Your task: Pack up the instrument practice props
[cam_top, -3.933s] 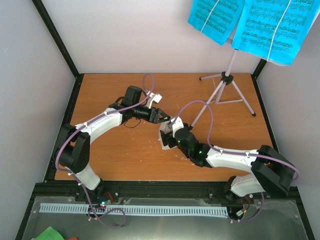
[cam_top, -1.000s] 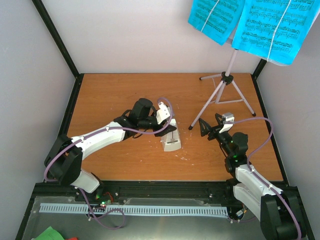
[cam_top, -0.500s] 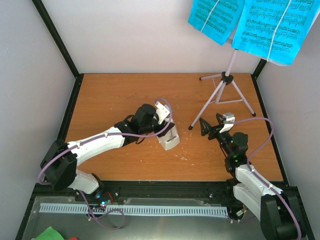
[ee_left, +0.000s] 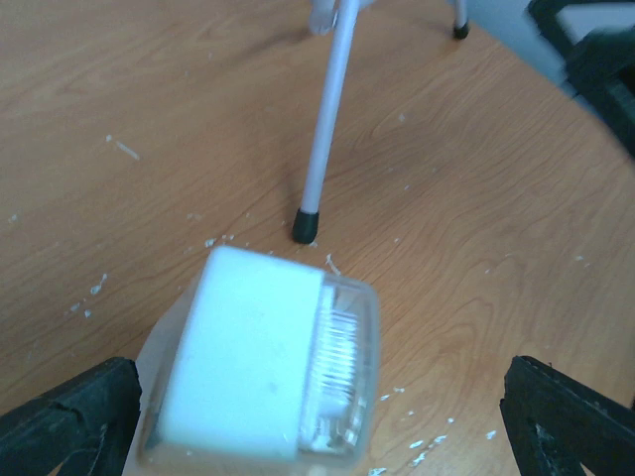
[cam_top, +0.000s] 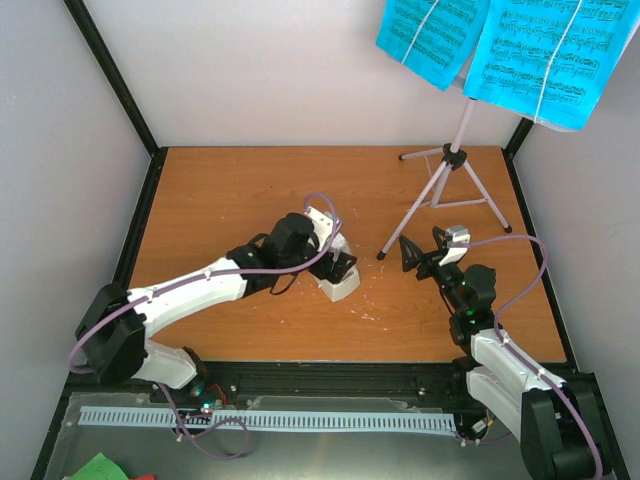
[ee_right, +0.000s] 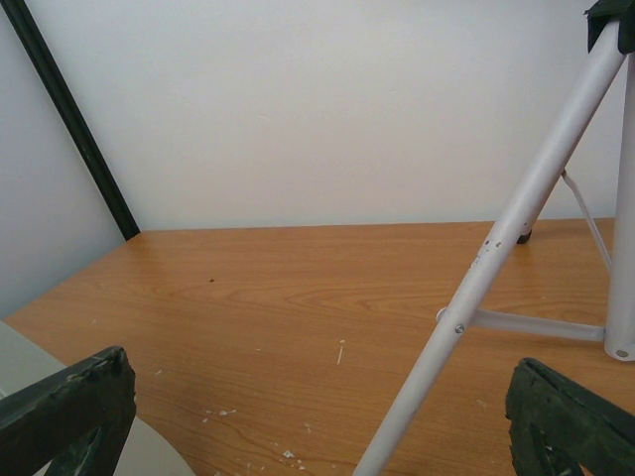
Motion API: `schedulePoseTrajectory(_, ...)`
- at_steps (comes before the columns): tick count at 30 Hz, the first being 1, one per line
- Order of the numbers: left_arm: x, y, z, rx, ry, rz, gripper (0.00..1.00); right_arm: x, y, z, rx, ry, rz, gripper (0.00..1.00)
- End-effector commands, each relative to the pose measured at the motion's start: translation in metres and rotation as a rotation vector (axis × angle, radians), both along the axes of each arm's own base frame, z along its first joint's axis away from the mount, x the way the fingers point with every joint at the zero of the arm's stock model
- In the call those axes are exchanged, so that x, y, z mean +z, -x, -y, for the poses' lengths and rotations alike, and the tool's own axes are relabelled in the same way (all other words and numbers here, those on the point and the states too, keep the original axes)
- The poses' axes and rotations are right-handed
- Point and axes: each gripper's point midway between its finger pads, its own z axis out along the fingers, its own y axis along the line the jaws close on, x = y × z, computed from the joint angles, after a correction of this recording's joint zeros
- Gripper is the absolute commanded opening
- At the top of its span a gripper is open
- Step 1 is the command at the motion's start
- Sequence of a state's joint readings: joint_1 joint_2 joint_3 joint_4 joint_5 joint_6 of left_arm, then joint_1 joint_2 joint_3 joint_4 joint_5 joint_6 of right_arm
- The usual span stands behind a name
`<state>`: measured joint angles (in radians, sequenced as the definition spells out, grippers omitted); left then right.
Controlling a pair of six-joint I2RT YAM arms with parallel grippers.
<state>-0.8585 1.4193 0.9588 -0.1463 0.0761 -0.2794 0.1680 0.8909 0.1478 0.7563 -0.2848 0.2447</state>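
Note:
The white metronome (cam_top: 340, 287) with its clear cover rests on the table, blurred in the left wrist view (ee_left: 258, 372). My left gripper (cam_top: 337, 263) hangs over it, open, with both black fingertips (ee_left: 69, 426) wide of its sides and not touching it. The pale lilac music stand (cam_top: 452, 158) stands at the back right, one leg's foot (ee_left: 306, 226) just beyond the metronome. Cyan sheet-music pages (cam_top: 500, 40) hang at its top and hide the tray. My right gripper (cam_top: 416, 254) is open and empty beside that leg (ee_right: 496, 248).
The wooden table (cam_top: 230, 190) carries small white crumbs (ee_left: 427, 446) around the metronome. Black frame posts (cam_top: 110, 70) and white walls close in the back and sides. A green scrap (cam_top: 100, 468) lies on the grey shelf below the arm bases.
My left gripper has opened and let go of the metronome, which now sits on the table between the fingers. The left arm moved only slightly. The right arm has held still over the last second.

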Motion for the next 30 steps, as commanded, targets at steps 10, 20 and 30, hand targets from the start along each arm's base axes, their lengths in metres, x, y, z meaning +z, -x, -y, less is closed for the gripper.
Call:
schedulePoseTrajectory(10, 0.118, -0.058, -0.122, 0.225, 0.228, 0.164, 0.99, -0.011, 0.02, -0.069, 0.184, 0.105, -0.103, 1.0)
schedulePoseTrajectory(20, 0.12, -0.094, -0.209, 0.51, 0.09, 0.341, 0.99, -0.092, 0.083, -0.131, 0.224, 0.328, -0.291, 1.0)
schedulePoseTrajectory(30, 0.12, -0.087, -0.217, 0.53, 0.064, 0.378, 1.0, -0.123, 0.069, -0.162, 0.153, 0.431, -0.353, 0.99)
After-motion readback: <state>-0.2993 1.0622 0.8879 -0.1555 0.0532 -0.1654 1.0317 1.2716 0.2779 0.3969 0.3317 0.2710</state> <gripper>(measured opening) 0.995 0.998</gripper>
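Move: The metronome stands almost right under the open left hand, its middle about 8 cm below and 2 cm ahead of the hand, its capped top between the spread fingers. From the right hand its middle lies some 18 cm to the left, 1 cm ahead and 10 cm lower. The music stand's nearest foot is on the table about 9 cm ahead of the right hand, 7 cm to its left and 20 cm below. The metronome is left by one hand and approached by the other. The already open left hand lifts about 10 cm off its top, then swings some 20 cm left and a bit forward, turning counter-clockwise and levelling. The right hand, open throughout, sweeps about 15 cm left and back, then sinks steeply towards the metronome's foot, tipping its fingers down. ##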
